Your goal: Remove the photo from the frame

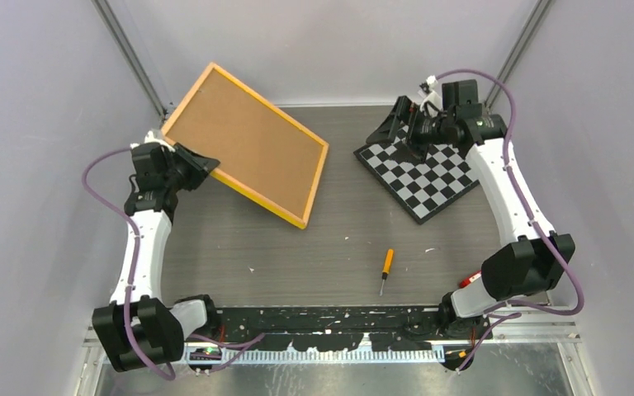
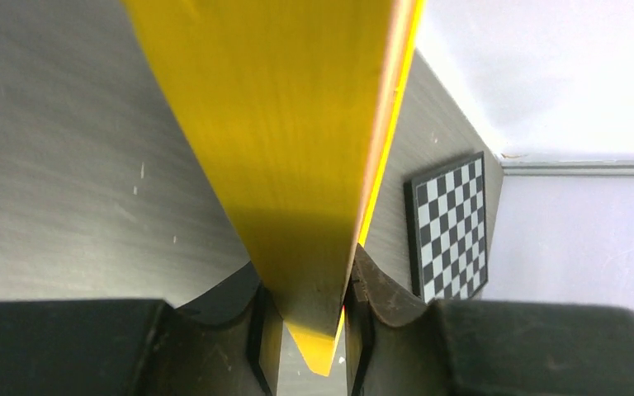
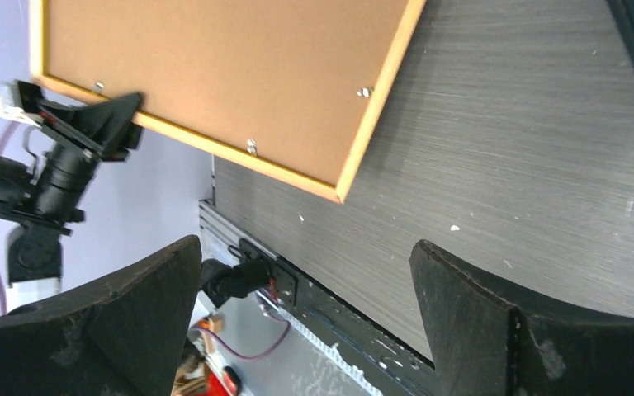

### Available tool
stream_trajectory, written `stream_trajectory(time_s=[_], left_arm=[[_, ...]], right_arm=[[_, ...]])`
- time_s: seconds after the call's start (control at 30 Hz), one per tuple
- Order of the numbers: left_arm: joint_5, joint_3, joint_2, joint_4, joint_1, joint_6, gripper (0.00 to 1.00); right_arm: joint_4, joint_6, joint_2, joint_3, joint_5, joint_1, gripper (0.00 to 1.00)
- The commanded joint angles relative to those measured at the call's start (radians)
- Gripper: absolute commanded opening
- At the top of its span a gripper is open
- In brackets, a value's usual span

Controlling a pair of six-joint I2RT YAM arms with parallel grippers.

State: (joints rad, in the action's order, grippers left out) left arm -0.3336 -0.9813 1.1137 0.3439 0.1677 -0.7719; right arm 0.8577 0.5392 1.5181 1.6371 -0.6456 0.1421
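The yellow-orange frame (image 1: 248,144) stands tilted at the back left, its brown cork back up and its far corner raised off the table. Small metal clips (image 3: 252,147) show on that back. The photo is hidden beneath the backing. My left gripper (image 1: 202,162) is shut on the frame's front edge, near its left corner; in the left wrist view the yellow border (image 2: 297,148) runs between the two fingers (image 2: 309,280). My right gripper (image 1: 392,128) hovers open at the back right, apart from the frame, nothing between its fingers (image 3: 305,264).
A black-and-white checkerboard (image 1: 429,177) lies at the back right under the right gripper. A small orange-handled screwdriver (image 1: 386,268) lies near the front middle. White crumbs dot the grey table (image 1: 338,239). Walls close in at left, back and right.
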Motion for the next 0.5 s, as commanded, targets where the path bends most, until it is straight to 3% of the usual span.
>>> stream_trajectory(time_s=[0.0,0.2,0.47], left_arm=[[-0.114,0.124,0.022,0.069,0.018,-0.008,0.00],[-0.090,0.213,0.008,0.049,0.025,-0.036,0.00],[-0.078,0.298,0.036,0.047,0.060,-0.095,0.00]], right_arm=[[-0.178,0.099,-0.049,-0.181,-0.042,0.002,1.00],[-0.295,0.138,-0.001,-0.394,-0.028,0.035,1.00],[-0.380,0.163,0.098,-0.512,-0.002,0.110,0.97]])
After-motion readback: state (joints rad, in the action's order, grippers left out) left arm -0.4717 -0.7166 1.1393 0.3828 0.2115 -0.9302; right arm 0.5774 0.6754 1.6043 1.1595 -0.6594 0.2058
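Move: My left hand already grips the near long edge of the yellow frame, its brown back up. The frame's middle is about 7 cm ahead of that hand, 9 cm to its right and some 6 cm lower. From my open right hand it lies roughly 33 cm left, 7 cm ahead and 13 cm below. The chessboard's middle is about 13 cm right and 8 cm ahead of my right hand, the screwdriver some 19 cm back and level sideways, both nearly 30 cm down. I lower the frame towards the table with my left hand, about 11 cm down and 5 cm back, tipping the fingers some 20 degrees further down while keeping the pinch. My right hand, still wide open, sinks faster beside it, about 16 cm with a little drift back and left, its fingers tipping down too as it closes in on the frame's right-hand end. ##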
